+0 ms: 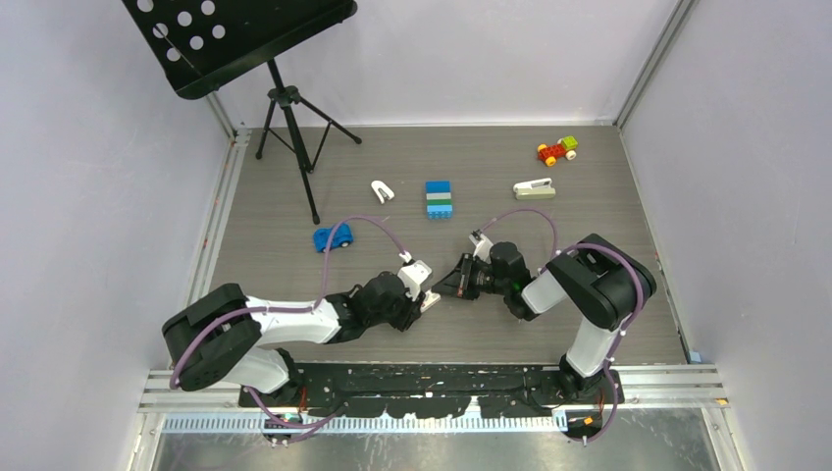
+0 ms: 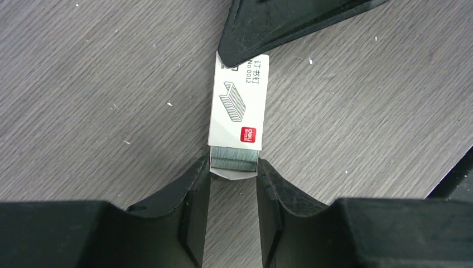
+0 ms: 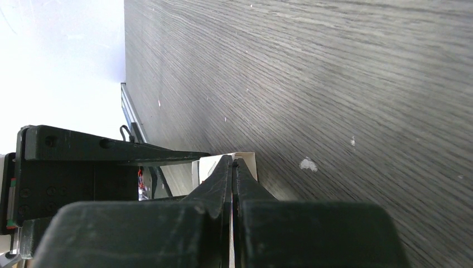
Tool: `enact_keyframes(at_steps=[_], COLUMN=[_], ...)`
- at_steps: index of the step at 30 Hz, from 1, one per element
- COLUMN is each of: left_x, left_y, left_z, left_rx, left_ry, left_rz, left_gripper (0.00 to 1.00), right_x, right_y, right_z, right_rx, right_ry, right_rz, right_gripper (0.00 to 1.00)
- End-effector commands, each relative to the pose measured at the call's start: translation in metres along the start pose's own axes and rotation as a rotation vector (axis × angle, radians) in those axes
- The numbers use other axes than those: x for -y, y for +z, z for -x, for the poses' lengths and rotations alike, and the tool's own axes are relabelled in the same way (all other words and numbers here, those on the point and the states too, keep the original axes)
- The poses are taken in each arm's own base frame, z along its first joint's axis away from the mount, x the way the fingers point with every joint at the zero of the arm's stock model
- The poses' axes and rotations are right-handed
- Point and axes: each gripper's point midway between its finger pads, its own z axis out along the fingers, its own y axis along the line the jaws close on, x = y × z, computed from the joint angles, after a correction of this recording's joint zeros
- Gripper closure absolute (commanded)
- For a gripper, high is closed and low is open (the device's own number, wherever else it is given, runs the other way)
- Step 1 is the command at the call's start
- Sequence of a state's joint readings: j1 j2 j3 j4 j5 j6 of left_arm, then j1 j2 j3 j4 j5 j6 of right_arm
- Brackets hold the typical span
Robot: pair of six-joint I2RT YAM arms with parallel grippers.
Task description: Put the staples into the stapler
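Observation:
A small white box (image 2: 239, 100) with a red mark lies on the table. Its near end is open and shows the silvery-grey staples (image 2: 234, 158) stacked inside. My left gripper (image 2: 234, 170) is shut on that near end, one finger against each side. My right gripper (image 3: 232, 159) comes from the opposite side, its black fingers (image 2: 251, 33) covering the box's far end. Its jaws are pressed together with a thin white sliver of the box (image 3: 245, 162) between them. Both grippers meet at the table's front middle (image 1: 435, 294). The stapler (image 1: 534, 189) lies far back right, untouched.
A blue toy car (image 1: 332, 237) sits left of the grippers. Behind them lie a white clip piece (image 1: 382, 191) and a blue, green and white brick stack (image 1: 439, 199). A red-yellow brick car (image 1: 556, 150) is far right, and a music stand's tripod (image 1: 285, 108) is back left.

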State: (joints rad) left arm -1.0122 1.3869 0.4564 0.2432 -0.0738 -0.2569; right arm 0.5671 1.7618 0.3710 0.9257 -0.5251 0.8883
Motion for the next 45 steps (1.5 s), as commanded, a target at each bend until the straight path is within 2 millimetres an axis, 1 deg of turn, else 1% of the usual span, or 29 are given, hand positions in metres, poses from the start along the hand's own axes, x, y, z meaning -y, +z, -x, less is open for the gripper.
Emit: enact_keyframes(at_steps=[1, 8, 14, 25, 35, 37, 40, 43, 45], left_x=[0.004, 0.003, 0.000, -0.004, -0.005, -0.004, -0.004, -0.003, -0.002], left_y=[-0.008, -0.011, -0.012, -0.013, -0.012, -0.012, -0.013, -0.014, -0.015], left_z=[-0.034, -0.040, -0.042, -0.046, -0.047, -0.047, -0.045, -0.040, -0.035], left_rx=[-0.099, -0.115, -0.125, -0.145, -0.151, -0.150, -0.143, -0.131, -0.120], left_ry=[-0.042, -0.060, -0.055, -0.034, -0.027, -0.029, -0.031, -0.035, -0.040], left_rz=[-0.032, -0.022, -0.009, 0.010, 0.012, 0.012, 0.009, 0.006, 0.006], left_gripper=[0.73, 0.73, 0.71, 0.69, 0.67, 0.64, 0.56, 0.44, 0.36], right_x=[-0.001, -0.001, 0.000, 0.016, 0.021, 0.021, 0.022, 0.021, 0.020], right_y=[-0.002, -0.008, -0.013, -0.023, -0.032, -0.033, -0.035, -0.038, -0.041], right_z=[0.015, 0.020, 0.024, 0.030, 0.037, 0.038, 0.038, 0.039, 0.041], right_rx=[0.058, 0.084, 0.094, 0.117, 0.144, 0.149, 0.154, 0.166, 0.176], right_ry=[-0.048, -0.059, -0.081, -0.069, -0.055, -0.053, -0.046, -0.041, -0.041], right_rz=[-0.013, -0.032, -0.059, -0.092, -0.115, -0.121, -0.137, -0.144, -0.154], right_gripper=[1.00, 1.00, 1.00, 1.00, 0.99, 0.95, 0.88, 0.73, 0.66])
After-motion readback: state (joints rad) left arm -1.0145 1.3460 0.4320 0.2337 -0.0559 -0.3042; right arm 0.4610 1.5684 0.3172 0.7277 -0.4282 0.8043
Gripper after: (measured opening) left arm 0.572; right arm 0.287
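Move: My right hand is shut on the outer end of the white staple box's sleeve, whose middle lies about 2 cm to its left and 2 cm back, at about its height. The staple tray inside lies some 3 cm left and 3 cm back; the blue blocks stand roughly 20 cm straight ahead. From my left hand, gripping the tray's end, the sleeve is some 2 cm ahead and 3 cm right, the tray's middle 1 cm ahead and 2 cm right. I keep the sleeve's edge pinched and draw my right hand about 5 cm to the right and 2 cm forward, away from my left hand, turning some 10 degrees clockwise. My left hand keeps its grip on the tray almost in place, easing back under 1 cm. Near the end both grippers start opening and I let go of the tray and the sleeve. ##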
